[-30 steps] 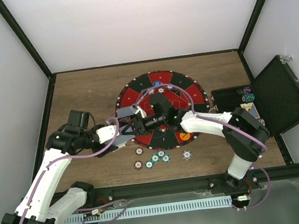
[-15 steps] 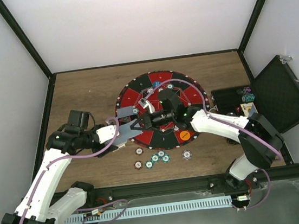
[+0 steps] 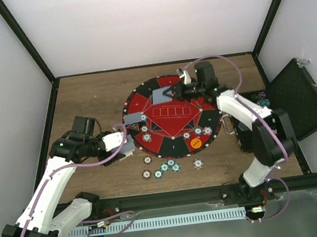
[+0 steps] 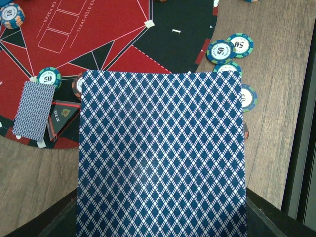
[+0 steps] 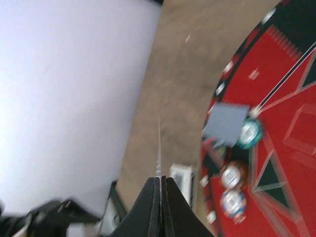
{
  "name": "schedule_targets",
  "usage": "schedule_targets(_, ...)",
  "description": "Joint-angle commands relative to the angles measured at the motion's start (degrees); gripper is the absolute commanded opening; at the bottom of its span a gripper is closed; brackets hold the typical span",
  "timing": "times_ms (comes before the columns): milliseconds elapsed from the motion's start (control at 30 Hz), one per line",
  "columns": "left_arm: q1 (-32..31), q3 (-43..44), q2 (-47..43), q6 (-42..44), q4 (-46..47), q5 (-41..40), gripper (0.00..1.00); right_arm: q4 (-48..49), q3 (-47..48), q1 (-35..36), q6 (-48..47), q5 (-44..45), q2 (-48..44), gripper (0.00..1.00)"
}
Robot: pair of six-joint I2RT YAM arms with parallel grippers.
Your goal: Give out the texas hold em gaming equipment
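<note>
My left gripper is shut on blue-backed playing cards that fill the left wrist view and hide its fingers. It hovers by the near left rim of the round red-and-black mat. Over the far part of the mat my right gripper is shut on a single card. In the right wrist view that card shows edge-on between the closed jaws. One card lies face down on the mat's left side, also in the left wrist view. Poker chips sit on the mat.
Several loose chips lie on the wood in front of the mat, one more chip to their right. An orange button rests on the mat's near edge. The open black case stands at the right with chips inside.
My right gripper closed on a card near the left gripper and swung with it from the mat's near left to its far side. The left arm stayed still.
</note>
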Motion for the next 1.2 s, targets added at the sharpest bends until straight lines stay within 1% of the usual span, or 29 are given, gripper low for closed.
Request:
schedule_targets(0,0.2,1.07,0.16,0.12,0.28,1.28,0.08,-6.9,12.05,-4.87,-8.02,2.75,11.66,0.01)
schedule_targets(167,0.2,1.42,0.12,0.05,-0.4,1.15,0.08,-13.25,30.91,-7.22,-11.86,7.07,28.87,0.01)
schedule_targets(367,0.2,1.89,0.09,-0.58,-0.93,1.77,0.08,-18.98,52.67,-7.7,-13.71,12.03,46.01,0.01)
schedule_targets(467,0.24,2.12,0.12,-0.66,-1.35,1.84,0.08,-20.7,59.79,-7.8,-13.65,13.67,52.92,0.01)
schedule_targets(533,0.2,2.16,0.02,-0.57,-1.55,1.68,0.08,-20.91,61.69,-7.88,-13.48,14.58,55.29,0.02)
schedule_targets(567,0.22,2.21,-0.06,-0.43,-1.61,1.58,0.08,-21.07,62.11,-8.05,-13.51,15.12,55.94,0.05)
schedule_targets(600,0.24,2.26,-0.14,-0.46,-1.74,1.54,0.08,-21.28,62.29,-8.15,-13.62,15.89,56.21,0.13)
schedule_targets(700,0.2,2.16,-0.38,-0.55,-2.03,1.74,0.08,-23.22,62.37,-8.52,-14.47,19.12,55.94,0.24)
schedule_targets(733,0.2,2.08,-0.51,-0.62,-2.04,1.83,0.08,-24.12,62.35,-8.63,-15.0,20.38,55.41,0.3)
schedule_targets(833,0.2,1.92,-0.61,-1.07,-2.02,2.11,0.08,-26.44,61.85,-8.64,-17.26,24.45,52.66,0.56)
schedule_targets(867,0.21,1.85,-0.6,-1.23,-2.04,2.19,0.08,-27.25,61.91,-8.66,-17.96,25.93,52.28,0.6)
schedule_targets(933,0.2,1.78,-0.75,-1.55,-2.02,2.31,0.08,-28.9,61.69,-8.67,-19.35,29.09,48.37,0.63)
schedule_targets(1000,0.2,1.68,-0.98,-1.88,-1.99,2.28,0.08,-29.96,60.46,-8.67,-20.03,31.87,45.08,0.68)
schedule_targets(1067,0.2,1.3,-1.16,-2.22,-1.87,2.11,0.08,-29.62,56.67,-8.69,-20.02,33.37,40.37,0.71)
schedule_targets(1167,0.27,0.76,-1.3,-2.66,-2.18,2.19,0.08,-26.85,46.68,-8.54,-17.9,32.03,32.14,0.73)
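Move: The card already pinched in the right hand is bound for the far edge of the mat: about 20 cm ahead of that hand, 2 cm to its left and 20 cm below. The blue button lies some 2 cm nearer than that spot; a row of chips stands 4 to 5 cm nearer: blue chip 4 cm left of the spot, brown chip 2 cm right, green chip 7 cm right. From the left hand the spot is about 37 cm ahead, 24 cm right, 15 cm lower. The card travels in the right hand's shut fingers about 24 cm forward and, growing steeper, some 18 cm down to the far edge of the mat beyond the chips. The fingers tip downward by some 30 degrees and swing clockwise, open wide to let go of the card, then the hand draws off to the right and rises, still open. ##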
